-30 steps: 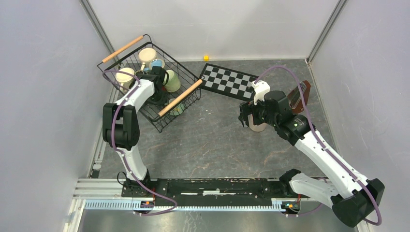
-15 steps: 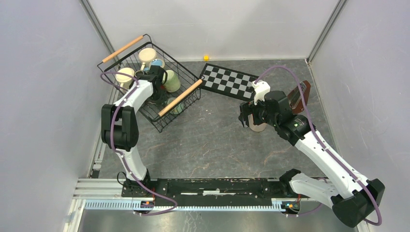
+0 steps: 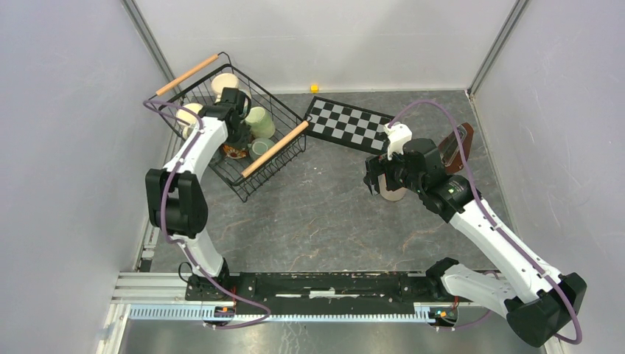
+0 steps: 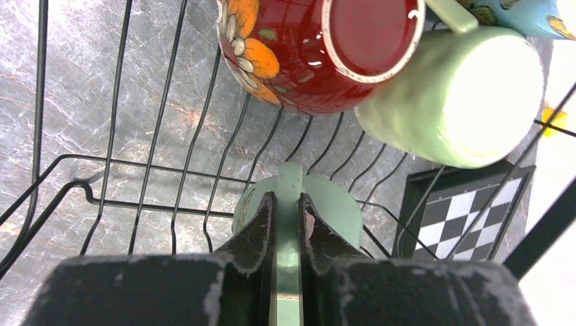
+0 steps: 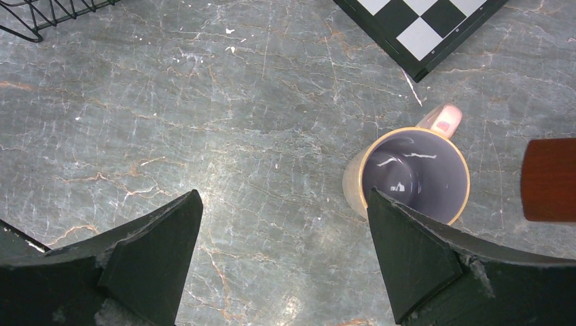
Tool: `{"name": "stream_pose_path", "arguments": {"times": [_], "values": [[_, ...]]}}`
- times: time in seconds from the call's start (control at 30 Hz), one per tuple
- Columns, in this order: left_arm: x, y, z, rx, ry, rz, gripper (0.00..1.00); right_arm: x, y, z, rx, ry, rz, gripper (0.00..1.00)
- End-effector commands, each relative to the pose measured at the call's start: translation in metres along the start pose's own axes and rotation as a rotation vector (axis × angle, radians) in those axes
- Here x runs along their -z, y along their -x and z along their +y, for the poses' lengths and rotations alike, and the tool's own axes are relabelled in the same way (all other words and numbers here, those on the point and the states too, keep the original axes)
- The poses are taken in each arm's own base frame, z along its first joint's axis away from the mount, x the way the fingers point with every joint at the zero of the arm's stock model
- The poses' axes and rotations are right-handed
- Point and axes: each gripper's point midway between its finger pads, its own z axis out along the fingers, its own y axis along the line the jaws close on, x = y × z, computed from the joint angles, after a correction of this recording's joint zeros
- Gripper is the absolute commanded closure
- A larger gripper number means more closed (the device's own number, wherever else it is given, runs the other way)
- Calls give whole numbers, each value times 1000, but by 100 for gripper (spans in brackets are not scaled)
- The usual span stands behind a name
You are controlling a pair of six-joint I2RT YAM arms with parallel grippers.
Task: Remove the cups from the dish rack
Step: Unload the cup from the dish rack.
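Note:
The black wire dish rack point(image 3: 234, 181) stands at the back left. My left gripper point(image 4: 288, 198) reaches down into it, shut on the flat handle of a teal-green cup point(image 4: 336, 207), which hangs just above the rack's wire floor point(image 4: 159, 122). In the top view that cup point(image 3: 259, 147) shows beside the left gripper point(image 3: 243, 140). A red flowered cup point(image 4: 319, 47), a pale green cup point(image 4: 455, 95) and a blue cup point(image 4: 536, 13) lie close by in the rack. My right gripper point(image 5: 282, 204) hangs open over the table, left of a beige-pink cup point(image 5: 414, 180) that stands upright.
Two cream cups point(image 3: 225, 82) sit at the rack's far side. The checkered board point(image 3: 348, 124) lies right of the rack, and its corner is near the beige-pink cup. A brown metronome point(image 3: 453, 147) stands just beyond that cup. A small yellow cube point(image 3: 315, 88) is by the back wall.
My left gripper closed on the teal-green cup's handle, then moved up with the cup. The red cup is now uncovered. The right arm has stayed still.

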Motion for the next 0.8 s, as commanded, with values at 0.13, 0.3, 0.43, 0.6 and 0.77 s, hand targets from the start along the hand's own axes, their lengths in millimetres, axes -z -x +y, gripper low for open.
{"name": "stream_pose_path", "arguments": {"times": [0.13, 0.3, 0.43, 0.6, 0.77], "values": [[60, 27, -30, -119, -152, -70, 98, 8, 25, 6, -10, 18, -76, 2], [83, 42, -46, -170, -214, -116, 98, 11, 32, 6, -16, 18, -95, 2], [105, 52, -63, -209, -280, -139, 98, 16, 41, 6, -24, 13, -119, 2], [137, 57, -87, -266, -383, -134, 98, 23, 56, 7, -35, 15, -166, 2], [171, 54, -108, -329, -509, -98, 98, 29, 77, 22, -37, 97, -225, 2]]}}
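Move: Inside the rack's near part, the left hand already holds the green cup by its handle. The front wooden handle to be cleared has its middle about 6 cm to the right, 2 cm back and roughly level with the hand. The red cup sits some 5 cm left and 1 cm ahead, the light green mug about 5 cm ahead and 2 cm right, both some 7 cm lower. From the idle right hand, that wooden handle is about 27 cm left, 8 cm ahead and 8 cm lower. Lifting the green cup by its handle in a kept pinch, the left hand climbs about 15 cm, gathering speed, and later eases some 3 cm forward, up past the red cup and light green mug. Its wrist swings the fingertips outward and turns clockwise, each by 15 to 20 degrees. The right hand, empty and open, starts rising late, about 3 cm, above the pink cup. ##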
